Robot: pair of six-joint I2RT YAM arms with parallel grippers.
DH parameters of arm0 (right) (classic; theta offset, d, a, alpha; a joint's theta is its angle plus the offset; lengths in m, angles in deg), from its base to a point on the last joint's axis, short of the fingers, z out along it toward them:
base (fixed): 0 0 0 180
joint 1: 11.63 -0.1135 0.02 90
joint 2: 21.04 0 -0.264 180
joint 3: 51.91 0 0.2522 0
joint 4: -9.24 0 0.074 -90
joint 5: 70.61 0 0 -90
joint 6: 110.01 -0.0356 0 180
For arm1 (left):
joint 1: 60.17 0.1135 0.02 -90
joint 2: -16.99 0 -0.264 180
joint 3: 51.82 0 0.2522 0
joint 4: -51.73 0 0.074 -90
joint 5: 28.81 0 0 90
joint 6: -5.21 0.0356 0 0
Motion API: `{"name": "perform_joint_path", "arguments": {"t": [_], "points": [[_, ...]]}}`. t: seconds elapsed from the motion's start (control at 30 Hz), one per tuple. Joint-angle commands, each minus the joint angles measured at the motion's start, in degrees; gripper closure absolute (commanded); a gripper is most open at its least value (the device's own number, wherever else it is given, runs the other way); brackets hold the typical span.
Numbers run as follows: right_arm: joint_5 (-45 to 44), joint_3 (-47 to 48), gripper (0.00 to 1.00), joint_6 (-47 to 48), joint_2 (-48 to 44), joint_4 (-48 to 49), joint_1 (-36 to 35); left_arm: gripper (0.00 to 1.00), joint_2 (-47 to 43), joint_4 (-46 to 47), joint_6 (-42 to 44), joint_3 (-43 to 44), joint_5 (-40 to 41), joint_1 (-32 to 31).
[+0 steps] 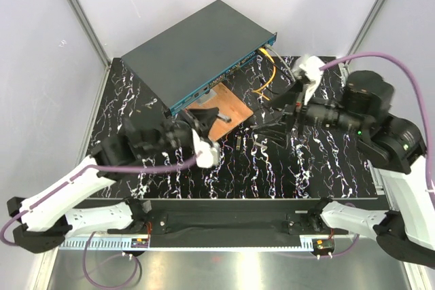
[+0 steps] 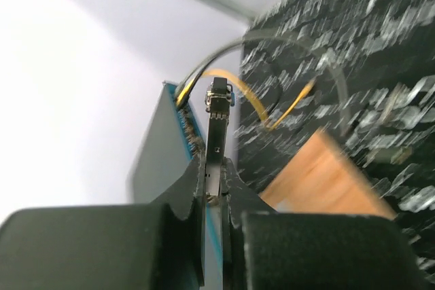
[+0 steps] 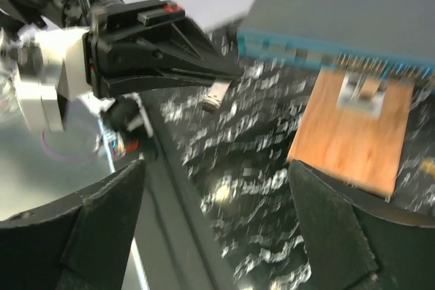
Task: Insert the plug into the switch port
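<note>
The switch [image 1: 200,49] is a flat dark grey-teal box at the back, with its blue port face [image 1: 224,76] turned toward the arms. My left gripper [image 1: 202,123] hovers in front of that face, over the brown board. In the left wrist view my left gripper [image 2: 217,168] is shut on the plug [image 2: 217,123], a thin metal piece whose tip sticks out past the jaws beside the switch [image 2: 160,161]. The right wrist view shows the plug tip [image 3: 216,96] poking out of the left gripper. My right gripper [image 3: 216,168] is open and holds nothing. It sits right of the board [image 1: 270,130].
A brown square board [image 1: 221,115] lies on the black marbled mat [image 1: 272,168] just in front of the switch. Yellow and dark cables [image 1: 268,76] loop out of the switch's right end. White walls and aluminium posts close in the back and sides.
</note>
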Motion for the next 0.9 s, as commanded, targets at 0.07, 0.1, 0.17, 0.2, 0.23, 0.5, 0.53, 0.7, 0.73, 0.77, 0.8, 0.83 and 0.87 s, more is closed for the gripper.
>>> {"name": "perform_joint_path", "arguments": {"t": [0.07, 0.1, 0.17, 0.2, 0.23, 0.5, 0.53, 0.7, 0.73, 0.77, 0.8, 0.83, 0.87], "points": [[0.60, 0.15, 0.22, 5.34, 3.58, -9.92, 0.46, 1.00, 0.92, 9.88, 23.88, -3.83, 19.79, -7.02], [-2.02, 0.33, 0.26, 5.88, 4.11, -10.53, 0.37, 1.00, 1.27, 10.75, 25.02, -4.00, 21.20, -7.82], [-3.71, 2.34, 0.30, 7.89, 5.96, -12.47, 0.37, 1.00, 1.53, 13.64, 28.97, -6.63, 24.79, -9.48], [-4.41, 3.13, 0.32, 8.25, 6.48, -12.82, 0.46, 1.00, 1.53, 17.31, 30.29, -7.68, 25.86, -9.93], [-4.33, 4.36, 0.32, 8.61, 7.45, -13.35, 0.46, 1.00, 1.53, 19.00, 32.39, -9.35, 26.83, -10.80], [-1.36, 7.09, 0.34, 10.54, 11.58, -12.03, 0.46, 1.00, 2.85, 26.23, 35.93, -10.86, 31.05, -12.39], [0.13, 7.71, 0.34, 10.89, 12.46, -12.38, 0.29, 1.00, 3.29, 26.23, 35.58, -10.51, 31.66, -12.57], [-3.09, 7.44, 0.33, 11.86, 13.95, -11.07, -1.56, 1.00, 3.91, 27.01, 35.66, -10.68, 32.11, -13.01], [-3.71, 7.97, 0.34, 11.86, 14.31, -10.72, -2.52, 1.00, 4.17, 27.45, 35.67, -10.77, 32.46, -13.18], [-5.37, 8.50, 0.35, 12.21, 14.83, -10.54, -3.05, 1.00, 4.26, 27.46, 35.58, -10.77, 32.55, -13.27], [-6.08, 9.29, 0.36, 12.30, 15.36, -10.19, -3.40, 1.00, 4.43, 27.63, 35.49, -10.77, 32.72, -13.36], [-6.70, 9.64, 0.39, 12.74, 15.80, -10.10, -3.93, 1.00, 4.52, 27.72, 35.40, -10.77, 32.81, -13.54], [-8.10, 9.91, 0.40, 12.74, 15.98, -10.01, -4.54, 1.00, 4.52, 27.81, 35.40, -10.86, 32.81, -13.54]]}}
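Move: The plug is held in the left fingers, its free end sticking back, right and up. Its middle lies about 9 cm to the right hand's left, 2 cm ahead and 5 cm below; the left fingertips are about 10 cm left, 4 ahead and 6 below. From the left hand, the right gripper is some 10 cm right, 4 back and 6 above, and the switch's port row roughly 22 cm ahead, 4 right and 14 below. The right hand closes in on the plug's free end, sinking about 7 cm, then easing forward and left with its fingertips tipping down some 20 degrees and its wide-open fingers partly narrowing; a touch can't be made out. The left keeps its grip, dips slightly and recovers, edges forward and a little right, and turns about 40 degrees to bring the plug level. ##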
